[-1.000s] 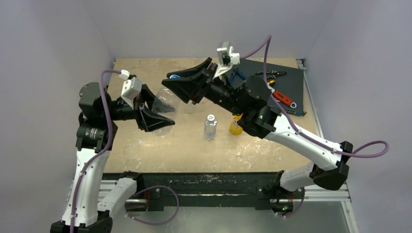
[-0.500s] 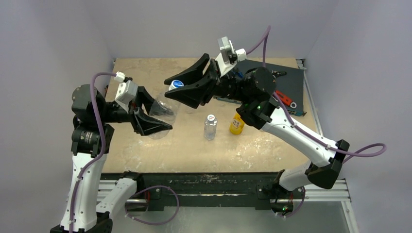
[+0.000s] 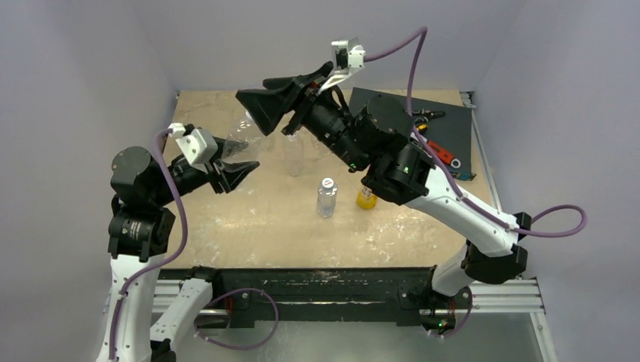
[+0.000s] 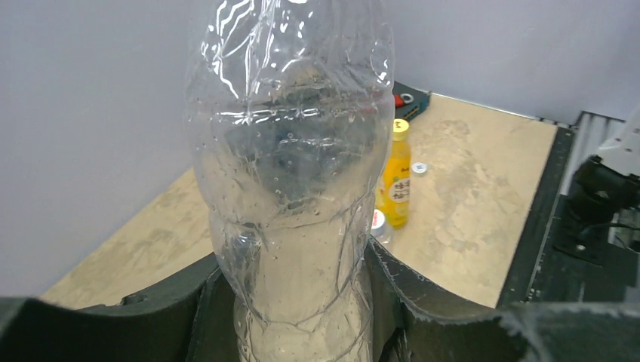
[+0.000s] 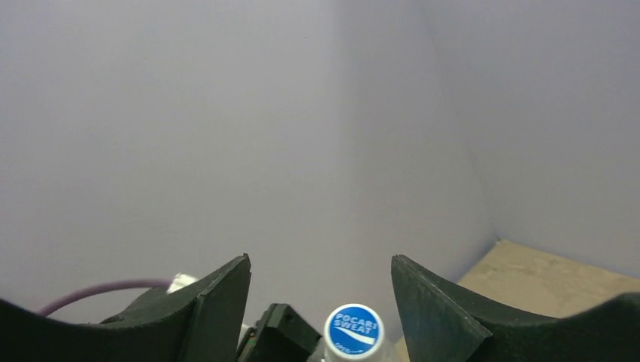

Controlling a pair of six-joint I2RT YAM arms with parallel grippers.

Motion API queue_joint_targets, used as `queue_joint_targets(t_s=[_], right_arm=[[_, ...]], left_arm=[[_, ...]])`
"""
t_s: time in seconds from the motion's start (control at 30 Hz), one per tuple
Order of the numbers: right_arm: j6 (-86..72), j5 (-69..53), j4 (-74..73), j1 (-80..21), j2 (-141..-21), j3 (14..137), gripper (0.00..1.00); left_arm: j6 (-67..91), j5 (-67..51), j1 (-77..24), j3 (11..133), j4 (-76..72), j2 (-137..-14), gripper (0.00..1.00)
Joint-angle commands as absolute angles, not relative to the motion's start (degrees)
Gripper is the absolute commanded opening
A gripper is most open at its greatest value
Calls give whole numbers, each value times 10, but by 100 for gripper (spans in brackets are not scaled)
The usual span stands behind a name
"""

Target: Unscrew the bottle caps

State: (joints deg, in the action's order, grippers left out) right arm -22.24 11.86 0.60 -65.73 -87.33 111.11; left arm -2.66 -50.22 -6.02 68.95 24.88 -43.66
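My left gripper [image 3: 232, 162] is shut on a crumpled clear bottle [image 3: 240, 143] and holds it tilted above the table's left side. In the left wrist view the bottle [image 4: 290, 166] fills the frame between my fingers [image 4: 411, 298]. Its blue-topped cap [image 5: 353, 329] shows in the right wrist view, low between the wide-open jaws of my right gripper [image 5: 320, 260], touching neither. In the top view my right gripper [image 3: 264, 102] covers that cap. A clear bottle with a white cap [image 3: 327, 182], another clear bottle [image 3: 293, 154] and an orange-yellow bottle [image 4: 398, 181] with a yellow cap [image 4: 400, 126] stand mid-table.
A black mat [image 3: 453, 128] with hand tools, one red-handled [image 3: 441, 153], lies at the back right. A small white round piece [image 4: 420, 167] lies on the table beyond the yellow bottle. Grey walls close in the back and both sides.
My left gripper has carried the bottle back and to the left. My right gripper has swung up and left, following the cap, and stays open around it.
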Motion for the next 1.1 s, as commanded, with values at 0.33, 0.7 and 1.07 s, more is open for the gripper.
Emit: queue_joint_targets(t_s=[0.33, 0.7, 1.07], right_arm=[[-207, 234, -71, -666, -905, 1152, 64], [-223, 222, -73, -666, -918, 1152, 43], [-211, 182, -42, -665, -880, 1113, 0]], left_arm=[[-95, -408, -58, 670, 236, -428, 3], [-90, -412, -58, 672, 231, -430, 3], [-61, -453, -58, 688, 230, -435, 2]])
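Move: The blue-topped cap I want lies just under my open right fingers, about 4 cm below and 1 cm ahead and to the left. It is on the bottle gripped in my left hand, some 13 cm above that hand, 2 cm ahead and 3 cm to its right. From my right hand, the opened clear bottle stands roughly 13 cm ahead, 3 cm right; the small white-capped bottle is some 4 cm ahead, 12 cm right; both about 50 cm below. I sink my right hand about 5 cm, easing forward some 3 cm and slightly left while tipping the fingers down, to bring them around the blue-topped cap; there I close the fingers and pinch it by its sides. Meanwhile my left hand keeps its grip on the bottle, carries it about 3 cm forward and left with a slight counter-clockwise turn, then steadies. ##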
